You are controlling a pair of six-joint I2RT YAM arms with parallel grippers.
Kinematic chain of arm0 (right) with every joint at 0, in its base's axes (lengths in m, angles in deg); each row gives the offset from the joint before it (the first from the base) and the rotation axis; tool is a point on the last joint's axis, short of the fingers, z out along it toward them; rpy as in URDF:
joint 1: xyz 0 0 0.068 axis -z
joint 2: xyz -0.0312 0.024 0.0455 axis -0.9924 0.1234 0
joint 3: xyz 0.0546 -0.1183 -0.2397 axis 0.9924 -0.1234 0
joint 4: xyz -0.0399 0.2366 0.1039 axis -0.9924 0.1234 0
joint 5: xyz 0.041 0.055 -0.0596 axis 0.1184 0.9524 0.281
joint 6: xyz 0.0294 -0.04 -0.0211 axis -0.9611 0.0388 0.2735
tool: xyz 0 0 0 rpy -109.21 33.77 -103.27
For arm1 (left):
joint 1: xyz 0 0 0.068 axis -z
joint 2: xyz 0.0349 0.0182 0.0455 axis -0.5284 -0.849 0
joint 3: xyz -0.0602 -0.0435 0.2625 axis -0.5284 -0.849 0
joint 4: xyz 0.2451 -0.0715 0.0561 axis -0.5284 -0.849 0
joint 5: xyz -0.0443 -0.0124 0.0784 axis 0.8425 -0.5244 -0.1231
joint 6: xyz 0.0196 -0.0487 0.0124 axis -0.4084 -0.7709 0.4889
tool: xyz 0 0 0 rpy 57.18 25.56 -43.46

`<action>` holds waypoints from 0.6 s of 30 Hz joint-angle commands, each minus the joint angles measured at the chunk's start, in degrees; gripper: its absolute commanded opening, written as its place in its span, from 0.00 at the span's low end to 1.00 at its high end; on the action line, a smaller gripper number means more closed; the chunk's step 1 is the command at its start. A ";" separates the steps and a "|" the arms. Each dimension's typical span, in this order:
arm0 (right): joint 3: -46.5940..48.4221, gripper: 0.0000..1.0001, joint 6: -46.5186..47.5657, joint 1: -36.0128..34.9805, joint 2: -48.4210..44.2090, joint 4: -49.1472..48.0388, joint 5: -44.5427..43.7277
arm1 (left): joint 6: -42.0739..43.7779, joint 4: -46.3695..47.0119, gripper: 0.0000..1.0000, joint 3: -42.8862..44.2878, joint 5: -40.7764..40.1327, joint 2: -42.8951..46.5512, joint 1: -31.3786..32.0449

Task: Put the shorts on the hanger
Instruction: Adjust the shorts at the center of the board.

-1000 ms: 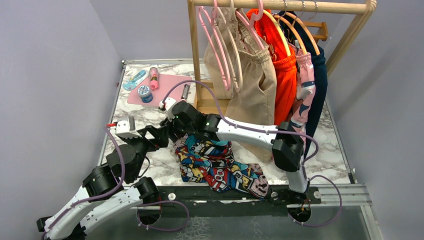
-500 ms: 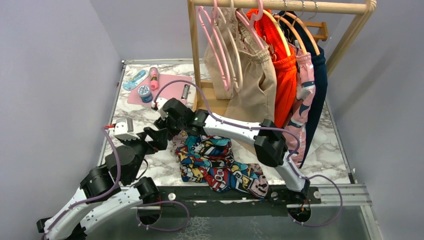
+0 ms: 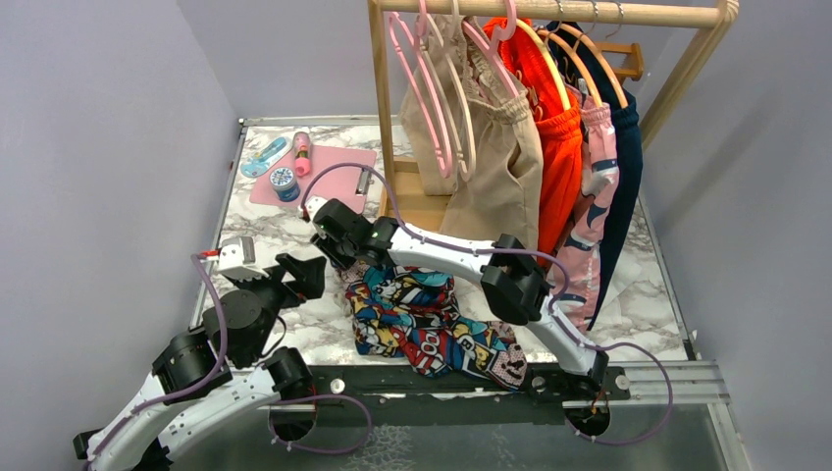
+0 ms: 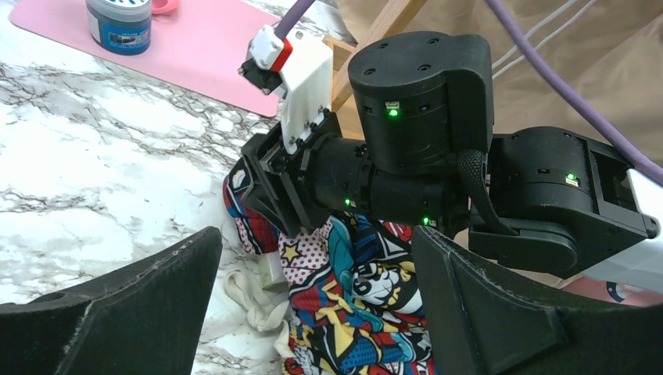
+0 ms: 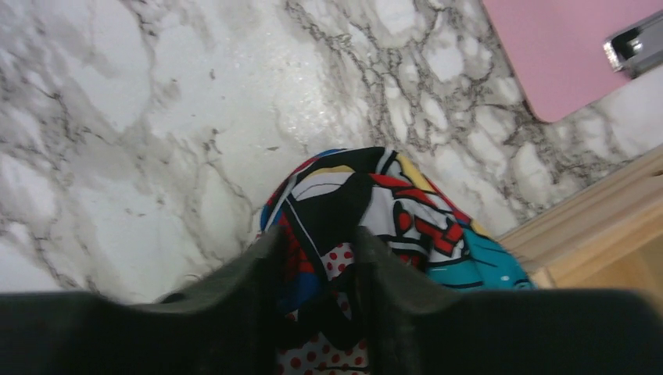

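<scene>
The comic-print shorts (image 3: 422, 314) lie crumpled on the marble table between the arms. My right gripper (image 3: 329, 245) reaches to their far left corner. In the right wrist view its two fingers are closing around a fold of the shorts (image 5: 391, 195), and the right gripper (image 5: 317, 254) is not yet shut on the cloth. My left gripper (image 4: 313, 250) hangs wide open just left of the shorts (image 4: 367, 312), facing the right gripper (image 4: 266, 195) and holding nothing. A white cord (image 4: 250, 301) and a small pale piece lie at the shorts' edge. Hangers are in view on the rack.
A wooden rack (image 3: 383, 98) stands at the back with pink hangers (image 3: 422, 78), beige shorts (image 3: 500, 167), an orange garment (image 3: 559, 147) and darker clothes. A pink mat (image 3: 324, 167) with a jar (image 3: 284, 183) and a pink tube (image 3: 301, 152) lies back left.
The right arm has reached down, bringing its gripper to the shorts' far left corner, and its jaws have narrowed on the cloth. The left gripper has drifted slightly left and stays open.
</scene>
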 commanded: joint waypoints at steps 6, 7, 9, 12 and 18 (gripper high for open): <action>0.89 0.01 -1.04 -0.44 -6.31 3.10 -5.45 | -1.68 -1.46 0.92 -0.03 2.57 1.23 0.10; 0.49 0.01 -1.81 -0.46 -8.39 3.31 -4.55 | -1.73 -1.46 0.92 0.05 2.48 1.35 0.05; -1.42 0.01 -2.99 -0.42 -12.43 2.93 -2.44 | -1.77 -1.44 0.92 0.02 2.22 1.43 0.05; -8.11 0.01 -3.81 -0.46 -19.84 1.11 0.93 | -1.56 -1.38 0.92 -0.09 2.25 1.01 0.04; -28.35 0.01 -4.22 -0.52 -36.76 -5.44 6.26 | -1.16 -1.22 0.92 -0.49 2.15 -0.32 0.04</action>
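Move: The far left corner of the shorts lies right at the right hand's half-open fingers, about 1 cm ahead and 2 cm below; the middle of the shorts is some 12 cm back and 17 cm to the right. The pink clipboard's middle is roughly 20 cm ahead and 7 cm left, and the wooden tray's about 14 cm ahead and 17 cm right. From the left hand, the same corner is about 11 cm ahead, 6 cm right and 20 cm below. Almost in place at first, with barely 1 cm of forward-right creep, the right hand finishes shutting its fingers on the far left corner of the shorts. It then rises fast, about 13 cm, while swinging some 7 cm right and 4 cm back, over the rest of the shorts, its left side rolling up about 10 degrees as the closed fingers keep their pinch. ##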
